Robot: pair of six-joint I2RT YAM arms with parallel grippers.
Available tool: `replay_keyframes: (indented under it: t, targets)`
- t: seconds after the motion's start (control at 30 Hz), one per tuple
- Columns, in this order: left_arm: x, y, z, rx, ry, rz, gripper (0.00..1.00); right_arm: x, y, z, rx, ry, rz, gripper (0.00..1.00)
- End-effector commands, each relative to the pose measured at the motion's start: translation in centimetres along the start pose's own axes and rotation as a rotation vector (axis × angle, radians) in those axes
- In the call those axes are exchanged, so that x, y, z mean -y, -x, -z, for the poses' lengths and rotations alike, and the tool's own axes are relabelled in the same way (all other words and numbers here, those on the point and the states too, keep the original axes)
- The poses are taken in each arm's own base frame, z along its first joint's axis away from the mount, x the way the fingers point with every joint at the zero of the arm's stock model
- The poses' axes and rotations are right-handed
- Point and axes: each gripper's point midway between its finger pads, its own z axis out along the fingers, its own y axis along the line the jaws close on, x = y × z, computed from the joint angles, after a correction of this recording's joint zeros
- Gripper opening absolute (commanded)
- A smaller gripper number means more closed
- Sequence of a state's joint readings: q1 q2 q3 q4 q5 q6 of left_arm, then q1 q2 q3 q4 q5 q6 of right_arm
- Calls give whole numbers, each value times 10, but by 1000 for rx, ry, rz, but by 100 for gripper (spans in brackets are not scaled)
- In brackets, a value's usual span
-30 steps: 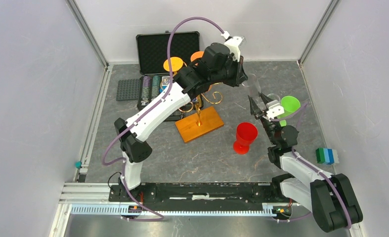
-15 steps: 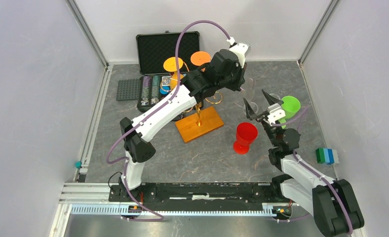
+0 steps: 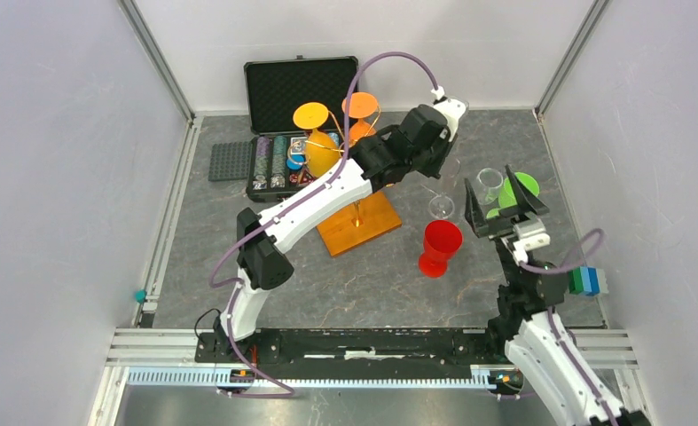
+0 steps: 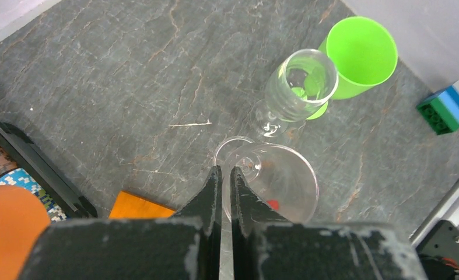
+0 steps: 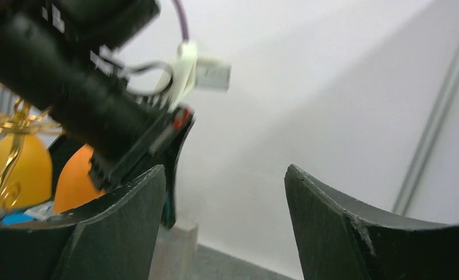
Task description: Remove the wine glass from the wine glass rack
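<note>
The wine glass rack, golden wire on an orange-brown wooden base, stands mid-table with a yellow glass and an orange glass hanging on it. My left gripper is to the right of the rack, above the table, shut on the rim of a clear wine glass. My right gripper is raised near the green cup, open, nothing between its fingers. A second clear glass stands upright on the table.
A green cup stands by the second clear glass. A red cup sits in front of the held glass. Blue and green blocks lie right. A black case of chips sits at the back.
My left arm has come down, carrying the clear glass. My right gripper has opened wide and drawn back toward the near right.
</note>
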State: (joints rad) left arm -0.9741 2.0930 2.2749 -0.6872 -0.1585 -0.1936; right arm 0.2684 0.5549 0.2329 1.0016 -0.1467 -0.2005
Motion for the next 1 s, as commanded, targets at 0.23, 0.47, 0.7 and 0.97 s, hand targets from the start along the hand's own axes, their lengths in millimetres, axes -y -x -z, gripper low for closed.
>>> replay_keyframes:
  t: [0.23, 0.47, 0.7, 0.97]
  targets:
    - [23, -4, -17, 16, -12, -177, 2, 48, 34, 22, 8, -242, 2, 79]
    - [20, -18, -29, -17, 4, -190, 2, 53, 41, 23, -10, -263, -25, 79]
    - [14, -28, -35, -44, 41, -191, 7, 57, 41, 26, -29, -286, -37, 79]
    - [12, -2, -22, 16, 59, -174, 30, 64, 41, 26, -71, -317, -56, 82]
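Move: The left hand already pinches a clear wine glass by the rim; its standing spot on the table is about 26 cm below that hand, some 2 cm back and 4 cm to the right. The red glass stands about 12 cm nearer the base than this spot. The other clear glass is about 10 cm to the spot's right, with the green glass some 7 cm beyond. From the empty right hand, the spot lies roughly 7 cm ahead, 7 cm left and 33 cm below. Downward, quickly at first and then easing, the left hand lowers the clear glass about 6.5 cm by its rim, drifting slightly right and rolling some 10 degrees to set its foot on the table beyond the red glass; only at the end do its fingers part. The right hand, wide open, backs off about 6 cm rightward and a little back, turning slightly clockwise. ##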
